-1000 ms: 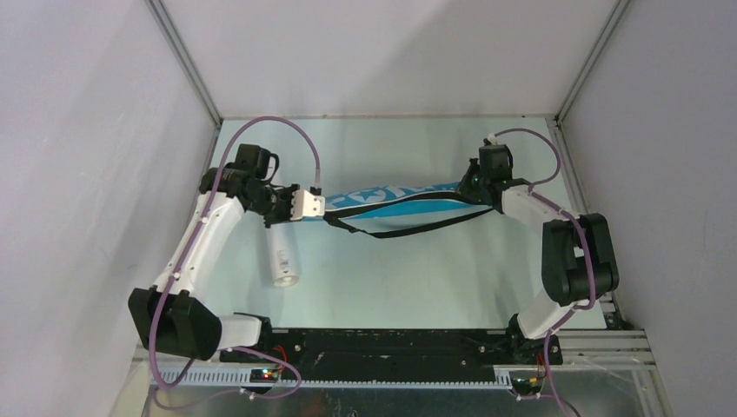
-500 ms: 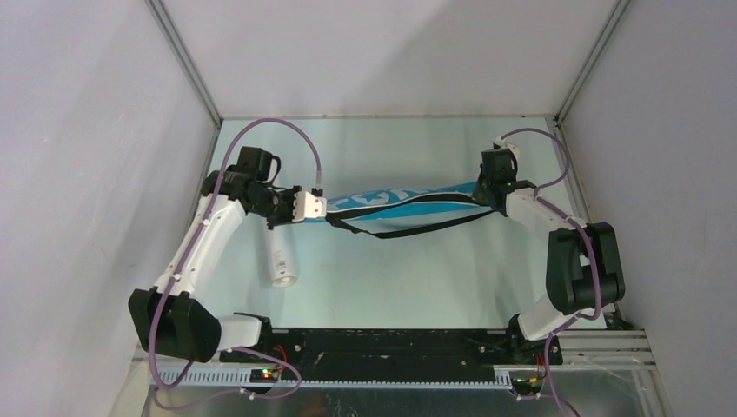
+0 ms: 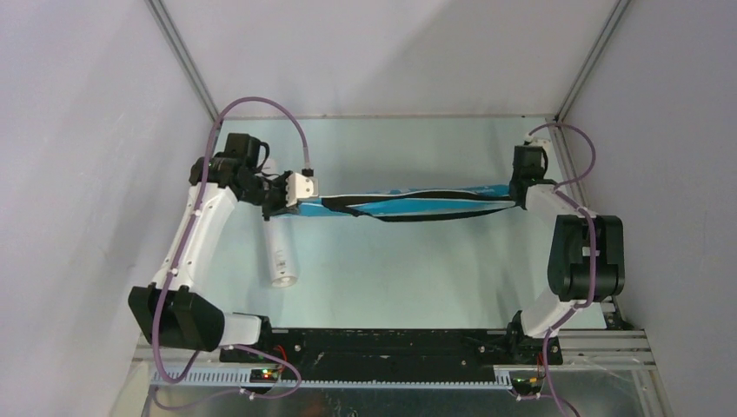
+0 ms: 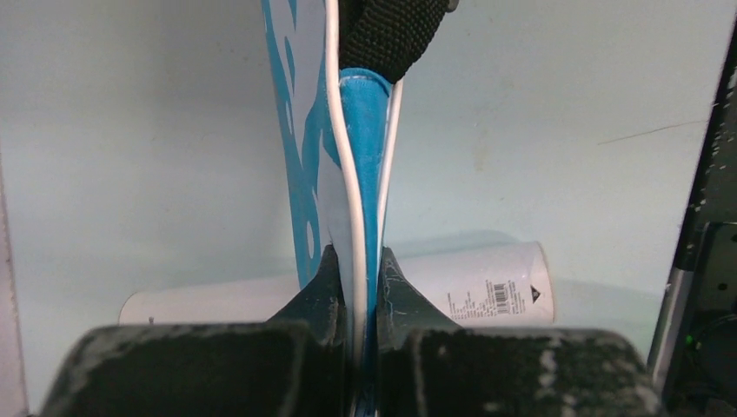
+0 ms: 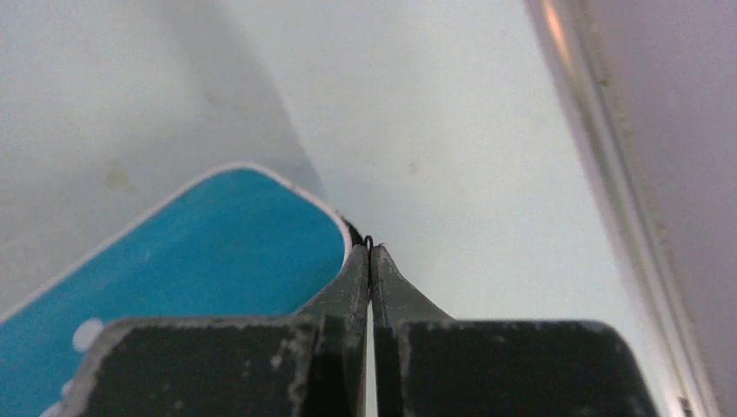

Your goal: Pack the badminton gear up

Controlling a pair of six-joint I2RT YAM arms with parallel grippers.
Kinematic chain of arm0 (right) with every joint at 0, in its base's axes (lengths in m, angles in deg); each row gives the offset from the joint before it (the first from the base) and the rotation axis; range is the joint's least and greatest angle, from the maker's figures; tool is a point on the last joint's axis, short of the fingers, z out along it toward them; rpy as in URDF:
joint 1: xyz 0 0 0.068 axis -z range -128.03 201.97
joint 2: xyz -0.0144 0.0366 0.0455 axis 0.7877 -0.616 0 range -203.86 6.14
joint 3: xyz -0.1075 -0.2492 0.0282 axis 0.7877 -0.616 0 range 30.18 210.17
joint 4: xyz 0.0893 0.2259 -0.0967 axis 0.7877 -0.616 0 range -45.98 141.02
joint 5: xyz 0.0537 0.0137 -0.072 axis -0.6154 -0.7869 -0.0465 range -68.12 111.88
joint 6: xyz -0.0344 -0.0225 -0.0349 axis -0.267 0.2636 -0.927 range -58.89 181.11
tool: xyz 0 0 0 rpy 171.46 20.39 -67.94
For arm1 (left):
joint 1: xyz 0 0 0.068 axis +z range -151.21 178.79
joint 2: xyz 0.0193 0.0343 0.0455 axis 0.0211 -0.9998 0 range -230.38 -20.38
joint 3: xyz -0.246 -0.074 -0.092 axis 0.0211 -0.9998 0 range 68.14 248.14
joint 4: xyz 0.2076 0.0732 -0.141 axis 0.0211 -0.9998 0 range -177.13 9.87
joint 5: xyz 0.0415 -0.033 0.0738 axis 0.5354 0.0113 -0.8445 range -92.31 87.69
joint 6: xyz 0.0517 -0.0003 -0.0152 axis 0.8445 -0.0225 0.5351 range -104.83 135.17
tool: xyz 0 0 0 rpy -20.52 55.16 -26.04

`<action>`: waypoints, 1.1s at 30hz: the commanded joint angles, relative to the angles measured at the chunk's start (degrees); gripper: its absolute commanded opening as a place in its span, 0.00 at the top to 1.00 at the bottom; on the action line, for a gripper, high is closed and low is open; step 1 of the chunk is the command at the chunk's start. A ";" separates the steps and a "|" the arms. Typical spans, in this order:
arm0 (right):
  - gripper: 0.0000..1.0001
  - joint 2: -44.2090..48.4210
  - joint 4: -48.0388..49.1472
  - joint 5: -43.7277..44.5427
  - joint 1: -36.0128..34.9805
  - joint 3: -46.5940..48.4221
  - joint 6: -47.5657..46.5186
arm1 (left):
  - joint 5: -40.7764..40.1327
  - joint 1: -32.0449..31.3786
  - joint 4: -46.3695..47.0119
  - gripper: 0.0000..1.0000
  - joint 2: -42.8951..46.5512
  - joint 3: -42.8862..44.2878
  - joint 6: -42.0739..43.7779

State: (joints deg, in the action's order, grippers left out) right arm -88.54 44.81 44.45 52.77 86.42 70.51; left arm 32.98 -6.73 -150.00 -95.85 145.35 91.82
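The blue bag (image 3: 417, 201) hangs stretched between both grippers, its black strap (image 3: 391, 214) sagging under it. My left gripper (image 3: 306, 196) is shut on the bag's narrow white-piped end (image 4: 361, 130); in the left wrist view the strap (image 4: 387, 35) shows at the top. My right gripper (image 3: 516, 193) is shut at the bag's rounded end (image 5: 200, 252), pinching a thin black loop (image 5: 368, 241) that looks like the zipper pull. The white tube (image 3: 280, 256) lies on the table under my left gripper, and its barcode end (image 4: 487, 282) is visible behind the fingers.
The table's right rail (image 5: 608, 200) runs close beside my right gripper. Grey walls enclose the table on the left, back and right. The arm bases (image 3: 391, 343) sit along the near edge.
My right gripper has pulled right and toward the back corner. The bag is drawn out longer and straighter. My left gripper has shifted slightly left and back, still holding its end.
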 commanded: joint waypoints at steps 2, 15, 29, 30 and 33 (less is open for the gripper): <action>1.00 -0.65 8.95 10.17 4.94 4.51 -12.17 | -0.79 3.01 -7.70 1.00 -2.40 5.44 2.12; 0.96 -10.50 -3.21 -13.53 13.18 14.30 -21.85 | 4.81 3.50 -11.44 1.00 -5.98 8.43 5.92; 0.01 17.81 -16.50 -70.30 -14.99 8.70 -60.16 | 6.30 -3.03 -10.19 1.00 -8.05 12.62 12.01; 0.01 17.44 -18.46 -70.58 -18.71 9.23 -62.25 | 6.42 -3.19 -8.90 1.00 -7.82 12.35 11.67; 0.01 15.40 -23.76 -71.12 -26.38 10.71 -66.92 | 6.60 -3.64 -6.20 1.00 -7.28 11.79 8.81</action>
State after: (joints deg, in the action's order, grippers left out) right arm -69.22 34.49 -21.23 32.55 96.24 17.40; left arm 35.43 -9.61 -160.05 -105.72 157.11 100.78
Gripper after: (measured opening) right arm 0.992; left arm 0.085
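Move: In the right fingers already is a thin black zip pull at the blue bag's rounded end, whose middle lies about 5 cm to the left, 3 cm back and slightly below. The black strap sags about 30 cm left and 8 cm back; the table's right edge is roughly 16 cm to the right, 7 cm lower. From the left hand, gripping the bag's other end, the zip pull is about 75 cm right, 4 cm farther out and 13 cm lower; the shuttle tube is about 7 cm left, 3 cm back, 17 cm below. Pulling the zip pull on to the right, the right hand travels about 8 cm, edging 3 cm forward, then opens wide and lets go. It then rises some 20 cm and sweeps about 37 cm left over the bag, drawing back 10 cm late on and swinging roughly 100 degrees counter-clockwise. The left hand keeps its pinch on the bag's other end, finally easing 2 cm right. ##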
